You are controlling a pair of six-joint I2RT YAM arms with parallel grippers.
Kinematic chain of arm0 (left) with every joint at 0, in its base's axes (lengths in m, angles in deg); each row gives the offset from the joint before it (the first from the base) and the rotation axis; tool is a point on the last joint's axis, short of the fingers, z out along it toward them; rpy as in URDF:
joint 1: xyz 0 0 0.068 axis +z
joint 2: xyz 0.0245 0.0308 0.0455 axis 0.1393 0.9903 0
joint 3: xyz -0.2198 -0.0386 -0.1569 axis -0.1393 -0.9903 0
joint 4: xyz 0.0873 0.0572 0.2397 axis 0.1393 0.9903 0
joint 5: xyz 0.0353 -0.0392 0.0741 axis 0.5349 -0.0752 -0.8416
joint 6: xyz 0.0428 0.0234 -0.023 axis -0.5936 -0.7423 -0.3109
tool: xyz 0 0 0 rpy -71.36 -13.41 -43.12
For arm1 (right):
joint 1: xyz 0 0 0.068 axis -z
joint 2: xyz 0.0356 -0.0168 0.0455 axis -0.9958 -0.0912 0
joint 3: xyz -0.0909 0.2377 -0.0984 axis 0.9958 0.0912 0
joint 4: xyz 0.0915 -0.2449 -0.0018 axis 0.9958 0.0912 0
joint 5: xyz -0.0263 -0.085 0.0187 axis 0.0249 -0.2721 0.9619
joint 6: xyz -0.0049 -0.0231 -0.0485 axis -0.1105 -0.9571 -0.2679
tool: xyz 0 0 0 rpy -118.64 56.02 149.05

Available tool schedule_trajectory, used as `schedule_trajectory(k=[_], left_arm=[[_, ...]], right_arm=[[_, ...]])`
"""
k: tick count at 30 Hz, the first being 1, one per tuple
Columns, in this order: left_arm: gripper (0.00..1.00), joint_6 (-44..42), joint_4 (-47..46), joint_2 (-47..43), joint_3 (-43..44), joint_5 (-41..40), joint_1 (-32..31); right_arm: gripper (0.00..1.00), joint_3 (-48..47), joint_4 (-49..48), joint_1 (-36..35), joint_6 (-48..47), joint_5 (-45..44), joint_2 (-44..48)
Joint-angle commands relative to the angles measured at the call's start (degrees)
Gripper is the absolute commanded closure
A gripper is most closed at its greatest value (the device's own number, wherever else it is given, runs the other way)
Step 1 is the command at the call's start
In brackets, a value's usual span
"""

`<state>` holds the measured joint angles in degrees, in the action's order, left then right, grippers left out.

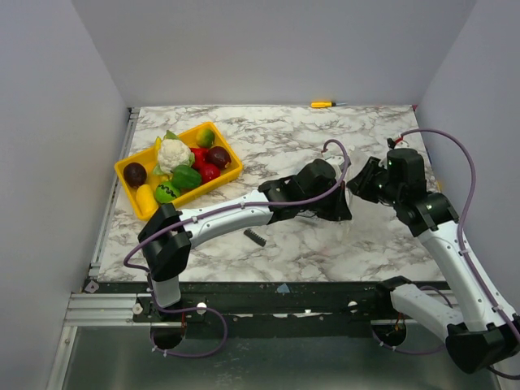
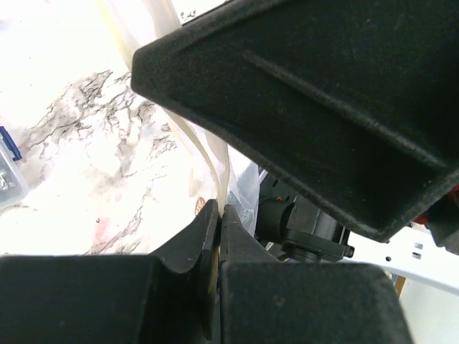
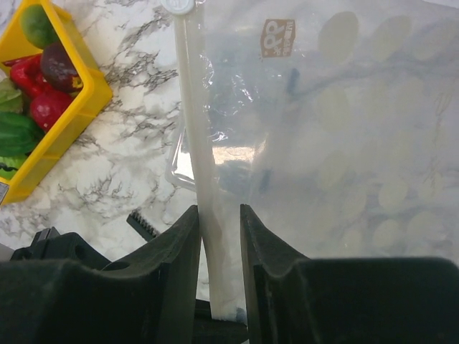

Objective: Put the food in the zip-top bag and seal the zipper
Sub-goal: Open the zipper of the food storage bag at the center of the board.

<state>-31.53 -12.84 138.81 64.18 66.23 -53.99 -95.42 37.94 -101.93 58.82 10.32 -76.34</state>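
Note:
The zip-top bag (image 3: 323, 143) hangs clear and flat in front of the right wrist camera, with its white zipper (image 3: 197, 143) running down its left edge. My right gripper (image 3: 219, 215) straddles that zipper strip, and a narrow gap still shows beside it, so it is open. My left gripper (image 2: 220, 211) is shut on the zipper (image 2: 208, 154) of the bag (image 2: 244, 179). In the top view the left gripper (image 1: 341, 195) and the right gripper (image 1: 355, 188) meet mid-table, hiding most of the bag. The food (image 1: 183, 166) lies in the yellow tray (image 1: 130, 166).
The yellow tray (image 3: 68, 122) with red, purple and green pieces sits to the left. A small black ridged part (image 1: 254, 236) lies on the marble table (image 1: 325, 252). An orange-yellow tool (image 1: 322, 104) rests at the far edge. Grey walls close in three sides.

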Motion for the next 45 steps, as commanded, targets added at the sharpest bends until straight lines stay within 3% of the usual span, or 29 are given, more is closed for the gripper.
schedule_trajectory(k=[1,11,17,19,23,26,28,30,32,38,42,45], left_arm=[[1.00,-1.57,0.13,-0.20,1.93,0.91,0.21],[1.00,-1.32,-0.60,-0.16,1.13,2.07,0.59],[1.00,-1.22,-0.80,-0.68,0.64,2.06,0.83],[1.00,-0.97,-0.83,-0.62,0.74,2.16,1.00],[1.00,-0.45,-0.89,-0.21,1.38,2.92,1.17],[1.00,-0.14,-0.75,0.07,1.86,3.45,1.29],[1.00,0.09,-0.71,0.22,1.99,4.21,1.49],[1.00,0.48,-0.88,0.07,1.70,5.10,1.75],[0.91,0.86,-1.63,-0.95,0.29,5.31,2.09],[0.49,-0.91,-3.61,-6.25,-5.56,1.11,2.58],[0.36,-0.65,-4.67,-8.40,-8.24,-1.51,2.67],[0.35,-0.43,-4.13,-8.18,-7.93,-2.43,3.06]], right_arm=[[0.69,-0.15,2.28,-0.19,-0.48,-4.03,1.15],[0.68,-1.19,2.97,-0.23,-0.45,-4.61,1.09],[0.90,-2.36,8.02,-0.22,0.50,-12.00,-2.18],[0.89,-2.46,8.08,-0.19,0.44,-12.10,-2.37],[0.79,-2.53,7.34,-0.18,0.50,-10.26,-3.09],[0.77,-2.18,6.68,-0.22,0.76,-9.60,-4.39],[0.82,-2.29,6.66,-0.22,0.92,-9.48,-5.56],[0.99,-2.74,7.21,-0.19,0.99,-8.83,-6.13],[1.00,-3.05,7.38,-0.23,0.85,-7.38,-5.65],[1.00,-0.86,7.70,-0.22,0.25,-3.04,-1.18],[1.00,0.79,7.94,-0.20,0.79,0.44,0.66],[1.00,1.47,7.62,-0.16,1.36,3.47,2.26]])
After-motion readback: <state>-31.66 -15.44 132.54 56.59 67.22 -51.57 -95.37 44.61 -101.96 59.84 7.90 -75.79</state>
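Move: The right hand hangs part-open over the bag's mouth, with the right lip of the zipper strip about 3 cm below it, 1 cm to its right and level fore-and-aft. The pinched zipper end is some 7 cm back from the right hand and 3 cm lower, straight in line; the slider is about 10 cm ahead, 1 cm left, 3 cm lower. From the left hand, the right lip lies about 7 cm ahead, 1 cm right and 1 cm lower. While the left hand stays put and keeps its pinch on the near end of the zipper, the right hand works down and to its right onto the strip, about 4 cm down and 3 cm across, tipping its fingers some 10 degrees further down, narrowing and parting them before they shut on the right lip. The left fingers then open to about two thirds, letting go of the zipper end as that hand backs about 3 cm to the left, and the closed right hand draws the lip back and up by about 2 cm each, and a little left. ##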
